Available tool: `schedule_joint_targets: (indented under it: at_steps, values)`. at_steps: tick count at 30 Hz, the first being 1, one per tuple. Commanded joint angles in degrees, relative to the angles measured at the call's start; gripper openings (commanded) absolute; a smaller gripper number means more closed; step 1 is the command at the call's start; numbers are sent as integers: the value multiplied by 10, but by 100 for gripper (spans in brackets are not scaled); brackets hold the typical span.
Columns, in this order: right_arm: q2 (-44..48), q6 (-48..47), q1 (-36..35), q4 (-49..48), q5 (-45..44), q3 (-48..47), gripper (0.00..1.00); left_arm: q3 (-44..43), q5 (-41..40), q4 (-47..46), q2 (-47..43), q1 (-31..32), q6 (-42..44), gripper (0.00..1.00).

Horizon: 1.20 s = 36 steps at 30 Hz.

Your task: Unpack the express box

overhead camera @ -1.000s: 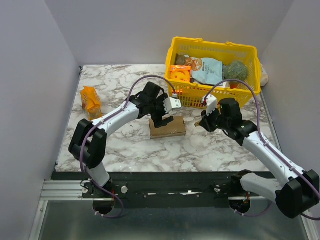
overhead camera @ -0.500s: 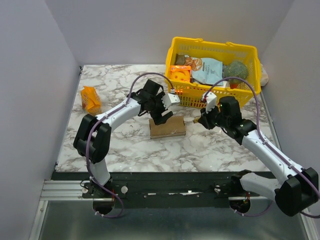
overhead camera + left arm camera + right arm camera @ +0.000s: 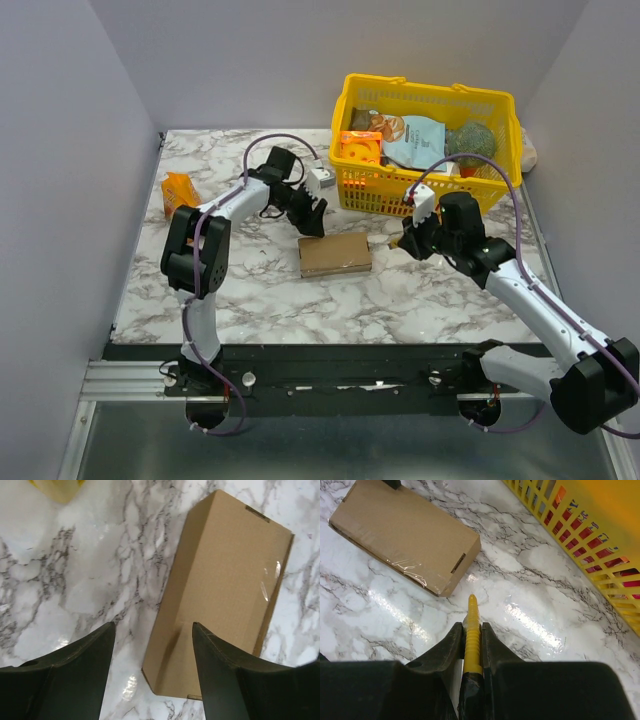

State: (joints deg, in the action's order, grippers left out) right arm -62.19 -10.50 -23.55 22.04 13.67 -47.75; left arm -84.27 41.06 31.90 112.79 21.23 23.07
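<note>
The express box (image 3: pixel 335 255) lies flat and closed on the marble table, a plain brown carton with clear tape on its seam. My left gripper (image 3: pixel 313 222) hovers just behind its left end, open. In the left wrist view the box (image 3: pixel 225 575) runs away from the gripper (image 3: pixel 153 626), its near corner lying below the gap between the fingers (image 3: pixel 75 672), nothing gripped. My right gripper (image 3: pixel 471 626) is shut on a slim yellow ridged tool (image 3: pixel 472 615) whose thin tip points at the box's right end (image 3: pixel 405 537), a short gap away. From above, the right gripper (image 3: pixel 407 241) is to the right of the box.
A yellow mesh basket (image 3: pixel 505 150) full of packets stands at the back right, its wall (image 3: pixel 580 530) close to my right gripper. A small orange snack packet (image 3: pixel 177 191) stands at the left of the table. Grey walls close in both sides.
My left arm has pulled back from over the box toward the rear left, and its jaws have narrowed somewhat. The right arm and the box have barely moved.
</note>
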Motion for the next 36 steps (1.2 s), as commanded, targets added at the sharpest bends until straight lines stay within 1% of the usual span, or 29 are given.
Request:
schedule_joint_targets:
  at_steps: [1,4,7,11,14,15,17,18,19,20,21,22,23,25,27,28,29,30,31,36]
  values:
    - [-2,-1,1,11,-15,-27,1,-23,111,71,21,2,29,72]
    - [-12,-5,2,7,-15,-32,0,-34,114,84,40,2,20,72]
    - [-20,-6,1,3,-15,-35,0,-27,87,63,52,2,4,73]
    - [-28,-7,1,3,-18,-44,0,-32,83,54,71,-1,-25,69]
    - [-32,-7,1,3,-18,-46,1,-56,107,63,96,-7,-37,58]
    - [-32,-7,1,3,-18,-45,0,-68,125,66,107,-9,-43,51]
    - [-34,-5,1,4,-16,-45,0,-79,151,77,118,-15,-50,44]
    - [-33,-4,1,3,-16,-44,1,-84,168,82,130,-19,-53,42]
    - [-33,-4,1,4,-16,-43,1,-97,203,97,138,-22,-62,40]
    - [-33,-4,1,3,-17,-43,1,-105,214,111,147,-24,-63,37]
    - [-34,-3,2,4,-17,-43,0,-125,219,129,166,-27,-58,31]
    - [-34,-4,1,3,-18,-42,0,-132,225,166,175,-28,-46,29]
    - [-34,-3,1,2,-18,-42,0,-135,226,178,182,-29,-40,27]
    - [-35,-4,1,3,-18,-42,1,-117,217,177,184,-31,-42,24]
    - [-35,-3,1,3,-20,-42,0,-93,206,150,176,-35,-75,23]
    - [-37,-4,1,3,-20,-43,0,-69,202,119,172,-40,-96,22]
    - [-38,-3,2,4,-21,-45,0,-58,200,106,169,-44,-132,21]
    - [-39,-4,1,3,-22,-46,0,-49,198,95,166,-48,-145,19]
    - [-41,-5,1,3,-22,-47,0,-36,194,84,163,-54,-150,19]
    - [-47,-8,1,2,-22,-57,0,-33,149,68,167,-74,-171,19]
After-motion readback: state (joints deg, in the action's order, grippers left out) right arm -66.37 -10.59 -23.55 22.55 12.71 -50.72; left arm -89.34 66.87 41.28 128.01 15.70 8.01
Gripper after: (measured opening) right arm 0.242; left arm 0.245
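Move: The brown express box lies close by the left hand, its middle about 6 cm back, 4 cm to the right and 5 cm below, with the far long edge just short of the open fingers. The yellow basket's middle is some 15 cm ahead and 25 cm right. The yellow cutter is about 18 cm right and 3 cm back, held by the right hand, from which the box lies some 16 cm left, 1 cm forward and 13 cm lower. The express box's far long edge is where the left hand goes: back about 3.5 cm and a little down, easing forward and right briefly midway before going back again. The half-open fingers close until the tips meet at that top edge and touch it, while the wrist turns about 40 degrees, swinging them to point more back towards the base. The right hand keeps the cutter and drifts 1 cm forward. ##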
